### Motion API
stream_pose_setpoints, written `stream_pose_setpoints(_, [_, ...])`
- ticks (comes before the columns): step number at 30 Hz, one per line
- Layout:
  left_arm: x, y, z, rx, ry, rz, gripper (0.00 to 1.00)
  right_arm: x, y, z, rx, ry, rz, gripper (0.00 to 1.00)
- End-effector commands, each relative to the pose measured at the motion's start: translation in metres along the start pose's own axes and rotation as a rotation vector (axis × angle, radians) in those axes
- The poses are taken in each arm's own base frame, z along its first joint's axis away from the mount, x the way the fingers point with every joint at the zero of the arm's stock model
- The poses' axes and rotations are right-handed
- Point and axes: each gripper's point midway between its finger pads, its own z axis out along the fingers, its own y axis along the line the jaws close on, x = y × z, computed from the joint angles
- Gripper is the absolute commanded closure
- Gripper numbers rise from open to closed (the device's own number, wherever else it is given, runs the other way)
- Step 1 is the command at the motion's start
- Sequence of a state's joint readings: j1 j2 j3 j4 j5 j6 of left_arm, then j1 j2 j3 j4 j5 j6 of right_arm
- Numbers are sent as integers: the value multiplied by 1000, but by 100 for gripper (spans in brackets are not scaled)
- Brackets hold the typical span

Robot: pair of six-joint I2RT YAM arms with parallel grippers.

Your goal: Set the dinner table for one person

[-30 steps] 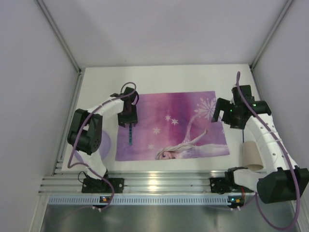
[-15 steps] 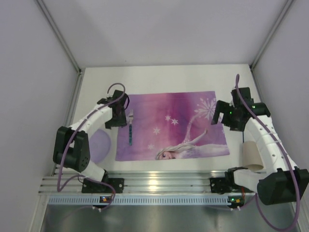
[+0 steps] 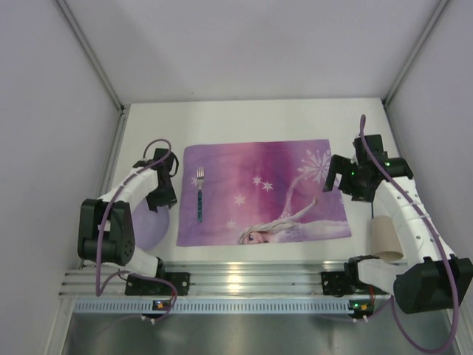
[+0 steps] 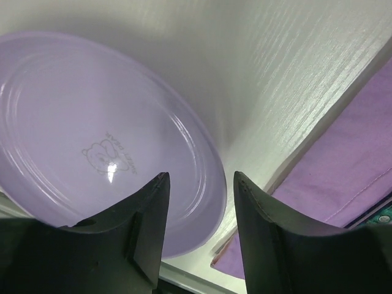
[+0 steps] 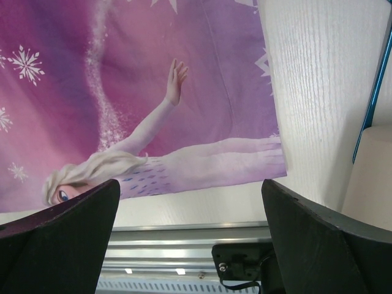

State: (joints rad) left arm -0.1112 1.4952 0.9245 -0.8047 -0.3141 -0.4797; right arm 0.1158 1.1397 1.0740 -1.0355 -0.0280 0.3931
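Observation:
The white dinner table [image 3: 251,118] carries a purple-pink princess placemat [image 3: 259,185]. A fork with a blue handle [image 3: 199,194] lies on the placemat's left part. A lilac plate [image 3: 146,222] lies left of the placemat and fills the left part of the left wrist view [image 4: 92,135]. My left gripper [image 3: 163,197] is open and empty just above the plate's right rim, as the left wrist view [image 4: 199,180] shows. My right gripper [image 3: 337,177] is open wide and empty over the placemat's right edge, also seen in the right wrist view [image 5: 191,190].
A beige cup [image 3: 386,237] stands right of the placemat; it shows in the right wrist view [image 5: 370,171] beside a thin blue handle [image 5: 371,104]. The aluminium rail [image 3: 236,281] with both arm bases runs along the near edge. Grey walls close in the table.
My left gripper has let go of the fork, which now lies on the placemat, and has moved left and nearer, over the lilac plate. The right arm has barely moved.

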Motion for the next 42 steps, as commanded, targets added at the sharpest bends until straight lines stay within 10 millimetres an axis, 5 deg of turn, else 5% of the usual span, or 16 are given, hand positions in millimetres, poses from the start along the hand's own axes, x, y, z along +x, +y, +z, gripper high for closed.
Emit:
stream_pose_setpoints(1, [-2,-9,13,21,5,-4,50,-12,5,-3,-19,-48,-13,0])
stream_pose_setpoints(7, [5,-10,29,-4,53,2,66,-10,1,-2,-1,-46,-22,0])
stream_pose_setpoints(10, [7,-12,36,2,74,-2,85,-8,-1,-1,5,-41,-22,0])
stream_pose_setpoints(11, [7,-12,37,3,79,-1,100,-8,-1,-2,4,-43,-23,0])
stream_pose_setpoints(14, [0,-9,35,-18,77,22,100,-8,-1,-3,4,-43,-26,0])
stream_pose_setpoints(19, [-61,-18,-13,-2,-59,51,100,-10,3,-5,-12,-41,-24,0])
stream_pose_setpoints(21, [-94,-41,-44,30,-154,76,100,-10,4,-5,-14,-39,-21,0])
stream_pose_setpoints(25, [-111,-110,-91,92,-232,169,100,-11,4,-6,-16,-43,-13,0])
stream_pose_setpoints(27, [-101,-164,-114,169,-259,256,100,-11,2,-8,-6,-50,-10,0])
stream_pose_setpoints(31, [-42,-258,-146,278,-280,468,100,-6,-2,-12,4,-50,-6,0])
stream_pose_setpoints(35, [18,-323,-147,340,-255,640,100,0,-12,-17,46,-64,2,0])
stream_pose_setpoints(38, [57,-353,-138,352,-241,750,100,6,-16,-19,53,-60,10,0])
stream_pose_setpoints(42, [84,-360,-112,324,-173,803,100,9,-16,-26,47,-70,22,0])
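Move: The purple plate's middle lies about 5 cm back and 7 cm left of the left hand and some 3 cm lower; its far right rim is already between and below the half-open fingers. On the table some 4 cm below the hand, the fork lies about 12 cm right and 5 cm ahead, and the placemat's middle about 34 cm right and 4 cm ahead. From the right hand, the plate is roughly 64 cm left, 6 cm back and 14 cm down. The left hand pinches the plate's far right rim after sinking about 3 cm and closing its fingers. Keeping hold, it rises and reaches forward, then swings quickly some 40 cm right to the placemat, drawing back and lowering over the second half while turning about 50 degrees clockwise. ##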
